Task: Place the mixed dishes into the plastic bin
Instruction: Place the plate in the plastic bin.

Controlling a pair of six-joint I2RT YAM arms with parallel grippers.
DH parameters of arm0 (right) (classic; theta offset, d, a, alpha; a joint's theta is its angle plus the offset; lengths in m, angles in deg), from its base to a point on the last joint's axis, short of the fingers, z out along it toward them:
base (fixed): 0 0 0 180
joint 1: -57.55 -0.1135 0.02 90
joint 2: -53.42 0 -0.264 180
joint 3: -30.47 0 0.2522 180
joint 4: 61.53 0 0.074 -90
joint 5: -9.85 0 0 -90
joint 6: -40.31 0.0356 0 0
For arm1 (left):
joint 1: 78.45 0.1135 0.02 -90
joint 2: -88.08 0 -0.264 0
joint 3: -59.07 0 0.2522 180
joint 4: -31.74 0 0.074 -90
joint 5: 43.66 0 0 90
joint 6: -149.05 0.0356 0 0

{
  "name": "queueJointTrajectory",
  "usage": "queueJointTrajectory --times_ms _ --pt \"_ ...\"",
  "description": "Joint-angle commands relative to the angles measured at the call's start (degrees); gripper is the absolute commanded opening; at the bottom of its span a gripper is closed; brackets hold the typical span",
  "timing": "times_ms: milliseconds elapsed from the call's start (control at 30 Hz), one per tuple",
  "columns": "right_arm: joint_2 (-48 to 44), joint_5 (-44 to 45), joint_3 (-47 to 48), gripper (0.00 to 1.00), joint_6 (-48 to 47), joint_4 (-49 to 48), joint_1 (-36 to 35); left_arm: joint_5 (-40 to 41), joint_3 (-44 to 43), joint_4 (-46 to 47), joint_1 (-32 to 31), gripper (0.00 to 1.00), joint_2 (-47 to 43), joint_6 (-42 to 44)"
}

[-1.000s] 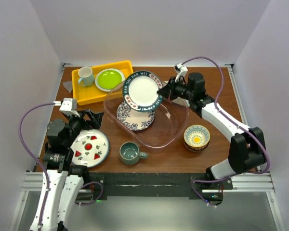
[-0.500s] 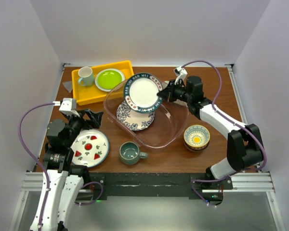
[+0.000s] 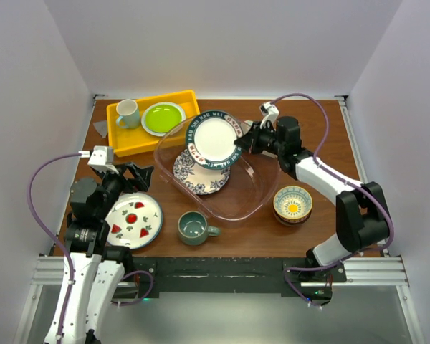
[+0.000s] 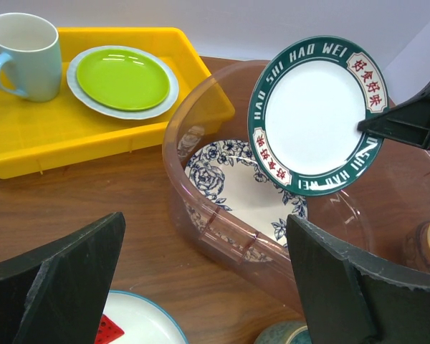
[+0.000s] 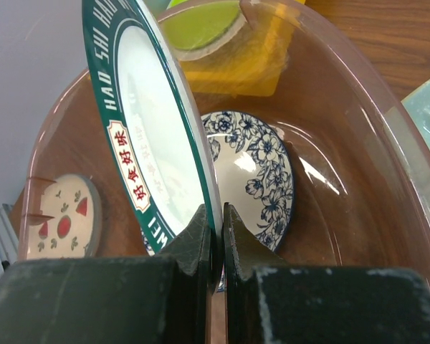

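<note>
My right gripper (image 3: 238, 141) is shut on the rim of a white plate with a dark green lettered border (image 3: 213, 138). It holds the plate tilted on edge over the clear pink-tinted bin (image 3: 261, 197); the right wrist view shows the jaws (image 5: 216, 215) pinching the rim. A blue floral plate (image 3: 201, 179) lies in the bin. My left gripper (image 3: 132, 172) is open and empty, above a white plate with red fruit marks (image 3: 132, 221). A grey-green mug (image 3: 193, 228) stands in front of the bin. Stacked patterned bowls, yellow inside (image 3: 292, 204), sit to the right.
A yellow tray (image 3: 122, 136) at the back left holds a lime-green plate (image 3: 163, 117) and a pale mug (image 3: 127, 112). White walls close in the wooden table on three sides. A pale-green edge (image 5: 428, 107) shows beyond the bin's right side.
My right arm has shifted slightly, with the green-rimmed plate staying tilted over the bin. The left arm and the other dishes have not moved.
</note>
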Motion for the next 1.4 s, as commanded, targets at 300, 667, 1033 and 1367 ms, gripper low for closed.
queueJointTrajectory --times_ms 300,667,1033,1367 --pt "3.18 3.57 -0.35 0.08 3.04 -6.88 -1.33 0.78 0.39 2.93 -0.27 1.0 -0.16 0.63" --pt "6.16 6.56 -1.14 0.15 1.38 -6.62 -5.98 1.04 0.39 2.76 -0.18 1.0 0.02 0.72" --pt "7.84 8.4 -1.32 0.27 0.85 -6.44 -7.04 1.3 0.39 2.75 -0.18 1.0 0.1 0.63" --pt "7.75 9.99 -1.58 0.49 -0.21 -6.0 -7.04 1.3 0.39 2.84 -0.18 1.0 0.1 0.81"
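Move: The right hand pinches the right rim of the green-rimmed plate, above the plastic bin. The flowered plate it is to lie on is about 11 cm left, 4 cm back and 11 cm below the hand; the bin's middle is 6 cm left and 3 cm back. The pale container is some 9 cm right and 7 cm ahead, the green mug 14 cm left and 20 cm back. From the left hand, the flowered plate is roughly 10 cm ahead, 17 cm right and 17 cm down. Lower the right gripper about 8 cm into the plastic bin with the green-rimmed plate, swinging some 3.5 cm left and slightly back in the second half of the descent, over the flowered plate. Tip the fingers down by nearly 10 degrees. Ease the grip on the way down, then stay low and spread the fingers to about half open to free the rim. ##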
